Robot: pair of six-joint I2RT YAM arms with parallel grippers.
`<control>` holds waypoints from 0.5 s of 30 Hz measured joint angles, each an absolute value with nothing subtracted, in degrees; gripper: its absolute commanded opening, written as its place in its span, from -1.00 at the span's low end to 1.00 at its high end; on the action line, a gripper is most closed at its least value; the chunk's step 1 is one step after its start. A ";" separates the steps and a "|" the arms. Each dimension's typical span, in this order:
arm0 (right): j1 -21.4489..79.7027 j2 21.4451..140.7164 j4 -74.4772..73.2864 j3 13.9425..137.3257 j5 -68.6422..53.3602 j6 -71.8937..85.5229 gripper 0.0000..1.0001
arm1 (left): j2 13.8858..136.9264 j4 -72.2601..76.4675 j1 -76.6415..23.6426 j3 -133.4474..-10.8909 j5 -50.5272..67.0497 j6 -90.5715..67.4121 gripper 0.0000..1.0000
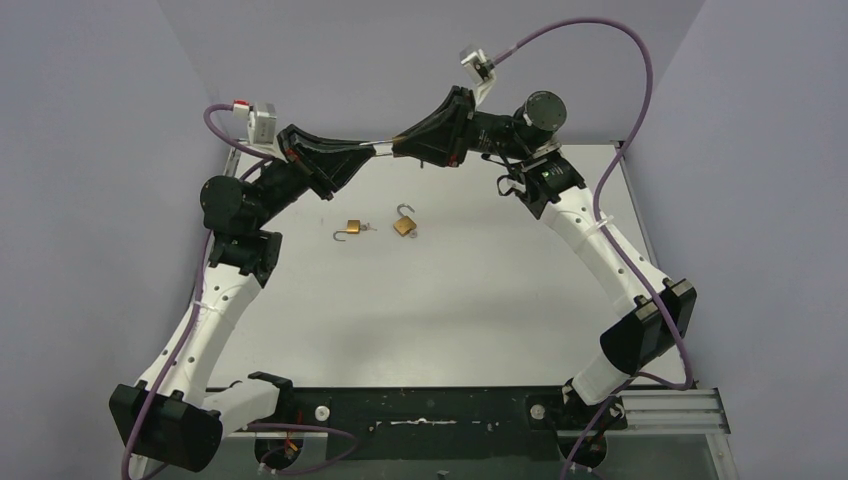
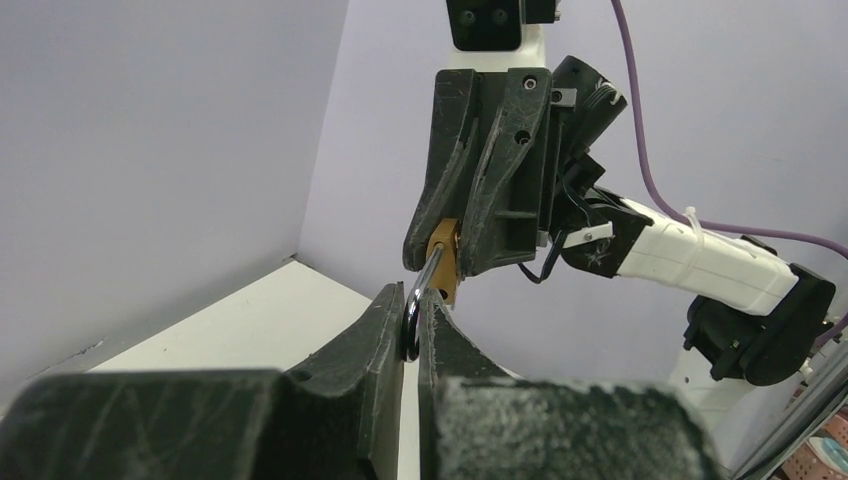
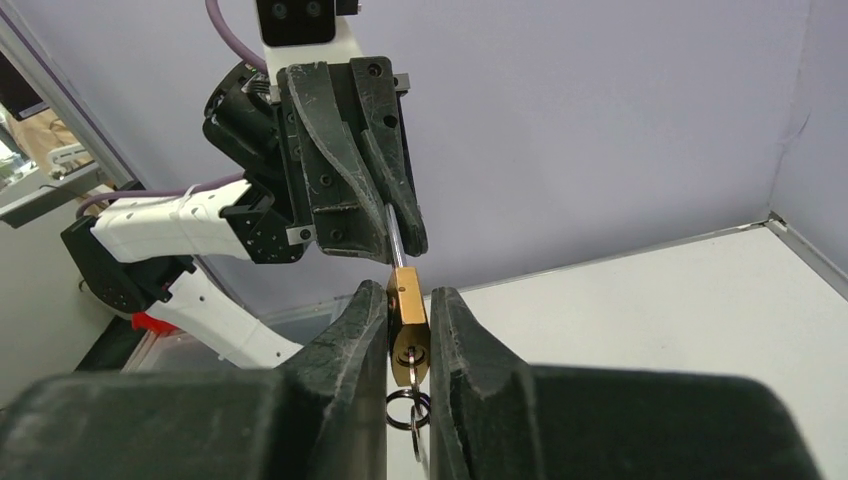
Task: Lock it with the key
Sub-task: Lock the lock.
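Both arms meet in the air over the table's back edge. My left gripper (image 2: 412, 300) is shut on the silver shackle (image 2: 428, 272) of a brass padlock (image 3: 407, 318). My right gripper (image 3: 408, 296) is closed around the padlock's body, one finger on each flat side. The key (image 3: 406, 356) sits in the keyhole at the padlock's underside, and its rings (image 3: 407, 410) hang between my right fingers. In the top view the left gripper (image 1: 370, 152) and right gripper (image 1: 402, 147) meet tip to tip, and the padlock's silver shackle shows between them.
Two more brass padlocks lie on the white table (image 1: 440, 300) with open shackles, one on the left (image 1: 350, 228) and one on the right (image 1: 404, 224). Purple walls close in the back and sides. A black rail (image 1: 430, 425) runs along the near edge.
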State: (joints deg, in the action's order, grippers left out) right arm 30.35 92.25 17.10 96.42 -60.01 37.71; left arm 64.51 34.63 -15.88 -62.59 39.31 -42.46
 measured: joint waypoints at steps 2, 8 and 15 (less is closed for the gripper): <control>30.28 92.20 17.39 96.42 -60.60 38.22 -1.00 | 64.51 34.63 -15.77 -62.59 39.46 -42.61 -1.00; 29.15 92.20 17.87 96.42 -62.28 41.63 -1.00 | 64.51 34.33 -15.68 -62.61 40.40 -42.83 0.79; 23.51 92.25 21.12 96.42 -66.57 49.54 -1.00 | 63.75 32.84 -10.63 -63.00 45.91 -46.09 0.93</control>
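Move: The lock hangs between the two grippers, high over the table. Its body sits about 4 cm to the right of the left hand, straight across and level, while that hand is shut on the shackle. The right hand grips the body about 1 cm to the left of its hand point. Some 46 cm below the right hand and about 12 cm ahead lie a large open padlock, 2 cm left, and a small open one, 14 cm left. Sideways and apart, after a short hold: the left fingers spring wide open, let go of the shackle and draw back about 2 cm to the left. The right hand keeps its pinch on the lock body and carries it some 4 cm to the right, slightly forward, its wrist rolling about 5 degrees. ##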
